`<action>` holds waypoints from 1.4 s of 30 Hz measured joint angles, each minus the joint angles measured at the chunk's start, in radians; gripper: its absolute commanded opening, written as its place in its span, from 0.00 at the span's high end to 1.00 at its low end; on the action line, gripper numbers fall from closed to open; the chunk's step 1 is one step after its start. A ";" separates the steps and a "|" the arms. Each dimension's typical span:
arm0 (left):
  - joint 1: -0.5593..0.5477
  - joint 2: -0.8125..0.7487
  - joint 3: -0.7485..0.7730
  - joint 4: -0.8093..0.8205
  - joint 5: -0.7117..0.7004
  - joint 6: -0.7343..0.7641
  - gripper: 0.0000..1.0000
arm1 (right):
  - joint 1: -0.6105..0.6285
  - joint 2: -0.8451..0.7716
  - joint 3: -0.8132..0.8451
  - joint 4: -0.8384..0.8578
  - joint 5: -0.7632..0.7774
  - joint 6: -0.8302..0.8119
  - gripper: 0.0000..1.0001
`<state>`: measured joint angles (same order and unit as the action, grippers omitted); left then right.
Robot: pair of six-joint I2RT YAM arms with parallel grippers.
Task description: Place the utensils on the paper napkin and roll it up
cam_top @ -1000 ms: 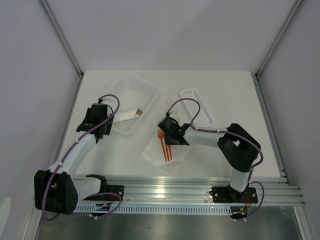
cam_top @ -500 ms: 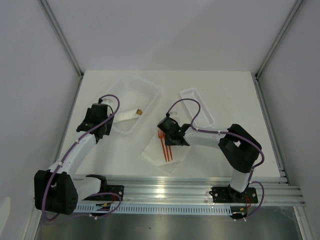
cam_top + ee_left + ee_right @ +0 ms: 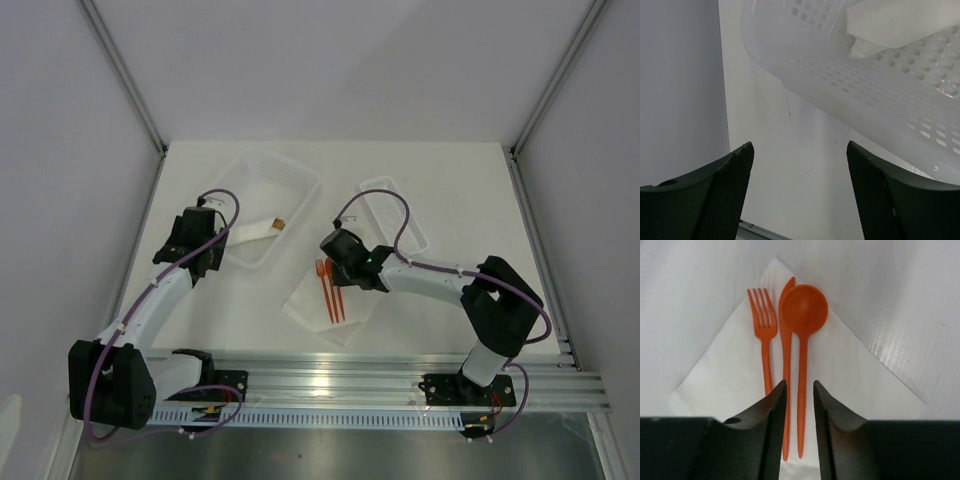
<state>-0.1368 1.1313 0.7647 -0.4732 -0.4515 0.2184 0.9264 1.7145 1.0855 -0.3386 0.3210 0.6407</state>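
The utensils (image 3: 330, 293) are an orange fork (image 3: 763, 330), knife (image 3: 786, 340) and spoon (image 3: 805, 310). They lie side by side on the white paper napkin (image 3: 730, 370), which is spread flat at the table's front middle (image 3: 352, 322). My right gripper (image 3: 799, 385) hovers over the utensils near the spoon's head, open by a narrow gap with nothing gripped; the spoon handle shows through the gap. In the top view it (image 3: 338, 268) sits at the napkin's far corner. My left gripper (image 3: 799, 147) stands open and empty over bare table, left of the basket (image 3: 865, 75).
A clear perforated basket (image 3: 300, 180) at the back left holds a white paper roll with a brown tip (image 3: 262, 228). A small clear tray (image 3: 412, 228) lies behind the right arm. Walls close in both sides; a metal rail runs along the front edge.
The right gripper's jaws have parted and it has drawn back slightly to the right, its elbow swinging right. The utensils stay on the napkin. The left arm has not moved.
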 measured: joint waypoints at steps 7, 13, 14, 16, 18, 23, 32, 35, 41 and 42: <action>0.000 -0.015 0.000 -0.009 0.014 0.002 0.26 | 0.000 -0.293 -0.154 0.022 -0.106 -0.111 0.96; -0.005 -0.081 0.076 -0.107 0.169 0.026 0.48 | 0.000 -0.480 -0.390 0.076 -0.296 -0.116 1.00; -0.022 -0.090 0.103 -0.132 0.214 0.031 0.48 | 0.001 -0.491 -0.432 0.090 -0.324 -0.110 1.00; -0.095 -0.103 0.153 -0.164 0.278 0.044 0.48 | 0.001 -0.510 -0.503 0.095 -0.360 -0.092 1.00; -0.238 -0.101 0.183 -0.172 0.288 0.063 0.48 | 0.002 -0.537 -0.563 0.106 -0.380 -0.075 1.00; -0.476 0.016 0.195 -0.182 0.336 0.094 0.51 | 0.002 -0.647 -0.670 0.136 -0.395 -0.028 1.00; -0.601 0.326 0.195 -0.115 0.309 0.123 0.52 | 0.017 -0.656 -0.774 0.295 -0.431 0.033 1.00; -0.611 0.386 0.195 -0.073 0.310 0.127 0.50 | 0.042 -0.647 -0.797 0.352 -0.433 0.043 1.00; -0.633 0.440 0.195 0.029 0.313 0.155 0.49 | 0.070 -0.700 -0.884 0.480 -0.418 0.066 1.00; -0.641 0.451 0.195 0.051 0.302 0.163 0.49 | 0.071 -0.701 -0.893 0.494 -0.414 0.067 1.00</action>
<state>-0.7780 1.5818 0.9596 -0.4225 -0.1493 0.3809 0.9977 1.0134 0.1921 0.1551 -0.0933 0.7074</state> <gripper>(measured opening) 0.508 0.003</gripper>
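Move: The napkin's near corner lies about 15 cm back and 2 cm to the right of the right hand, some 4 cm lower. The spoon's middle is nearly under that hand, 2 cm back, with the fork's middle 1 cm back and 2 cm left. From the left hand the napkin's middle is roughly 32 cm right, 6 cm back and 11 cm down, the fork 30 cm right and 4 cm back; the basket's middle is 18 cm ahead and 12 cm right. Backward in a low arc, the right hand clears the laid-down spoon, shuts its fingers empty and sinks close to the table just right of the napkin's near corner, some 16 cm back and 6 cm right, its left side rolling up. The left hand swings about 26 cm right, up over and then down to the napkin's far-left edge, turning some 50 degrees clockwise while its fingers part-close. ##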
